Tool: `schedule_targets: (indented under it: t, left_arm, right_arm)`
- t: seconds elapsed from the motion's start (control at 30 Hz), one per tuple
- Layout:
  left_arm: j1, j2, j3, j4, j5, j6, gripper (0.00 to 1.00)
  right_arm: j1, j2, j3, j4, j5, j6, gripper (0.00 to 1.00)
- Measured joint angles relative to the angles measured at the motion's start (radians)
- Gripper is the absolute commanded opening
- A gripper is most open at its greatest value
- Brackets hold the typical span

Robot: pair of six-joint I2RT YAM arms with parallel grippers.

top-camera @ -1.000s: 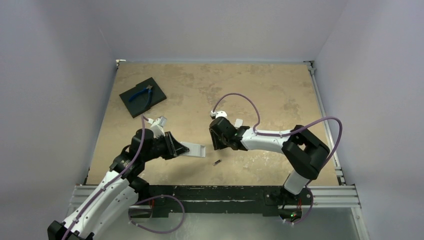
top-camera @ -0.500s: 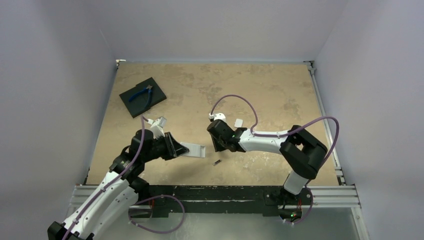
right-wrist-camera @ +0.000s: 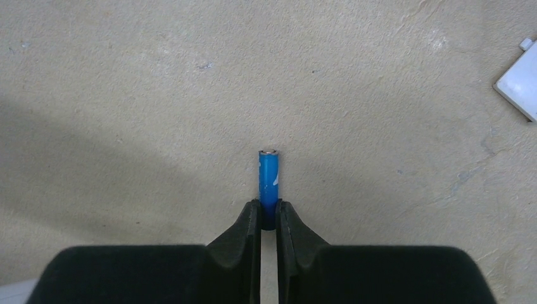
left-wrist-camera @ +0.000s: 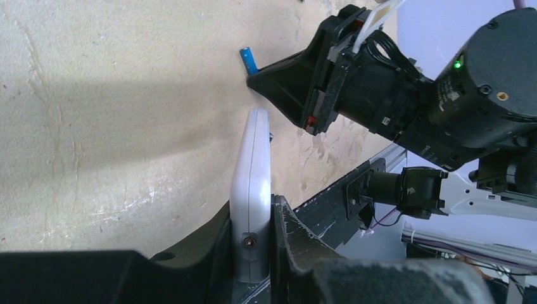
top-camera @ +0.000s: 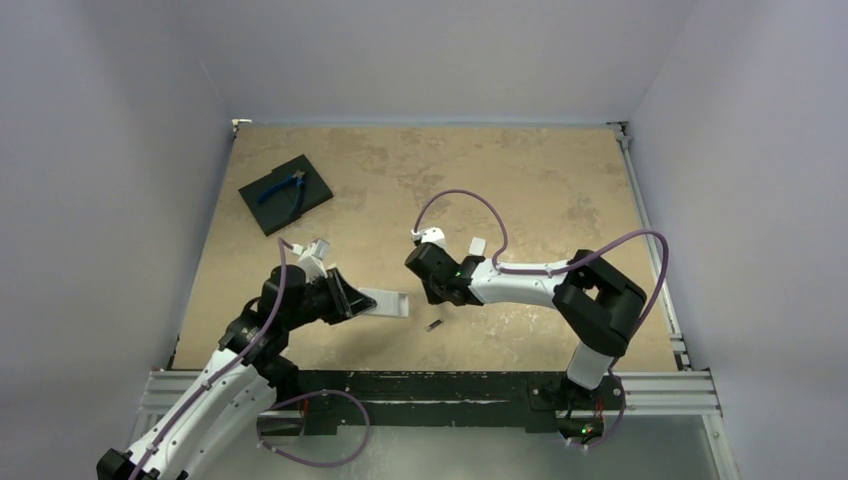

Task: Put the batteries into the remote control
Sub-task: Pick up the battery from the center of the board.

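The remote control (top-camera: 386, 302) is white and held edge-on in my left gripper (top-camera: 352, 298), well above the table; the jaws are shut on its near end (left-wrist-camera: 251, 209). My right gripper (right-wrist-camera: 269, 214) is shut on the lower end of the blue battery (right-wrist-camera: 269, 176), which sticks out past the fingertips over the table. From the left wrist view, the blue battery (left-wrist-camera: 247, 59) shows at the tip of the right gripper (left-wrist-camera: 253, 77), a little beyond the remote's far end. The dark battery (top-camera: 434, 324) lies on the table below the right gripper (top-camera: 436, 294).
A small white flat piece (top-camera: 477, 245) lies on the table behind the right arm, also seen in the right wrist view (right-wrist-camera: 519, 82). A black square pad (top-camera: 300, 205) with blue-handled pliers (top-camera: 281, 187) sits at the far left. The table's metal front rail (top-camera: 450, 385) runs along the near edge.
The right gripper's jaws have closed onto the blue battery, and that gripper has shifted slightly left toward the remote. The left arm holds the remote almost as before.
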Motion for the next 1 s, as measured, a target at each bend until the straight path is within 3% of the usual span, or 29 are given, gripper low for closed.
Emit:
schedule_targets:
  t: [0.27,0.73,1.0]
  left_arm:
    - [0.0,-0.006,-0.045,0.039,-0.02,-0.078,0.0]
    - [0.0,-0.025,-0.256,0.265,-0.093,-0.342,0.0]
    - [-0.002,0.119,-0.313,0.461,-0.119,-0.452,0.0]
  right_arm:
    - [0.0,-0.037,-0.01,-0.018,-0.009,0.0,0.0]
    - [0.004,-0.368,-0.102,-0.052,-0.049,0.0,0.0]
    - [0.005,-0.423,-0.155,-0.055,-0.075,0.0,0.0]
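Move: The right fingers are already shut on the blue battery at the table. From this hand, the open battery bay of the remote control, held by the left hand, is about 7 cm left, 4 cm back and 6 cm higher. The dark battery lies some 6 cm straight back, and the battery cover about 10 cm ahead and 9 cm right, both at table level. From the left hand, the blue battery lies roughly 6 cm ahead, 12 cm right and 11 cm below. Still pinching the blue battery near its rear end, the right hand lifts it off the table, nearly straight up some 8 cm, while drawing back about 3 cm and a little to the right, its left side rising slightly. The left hand keeps its grip on the remote control and sinks about 6 cm, easing forward, turning counter-clockwise with its left side dipping. ##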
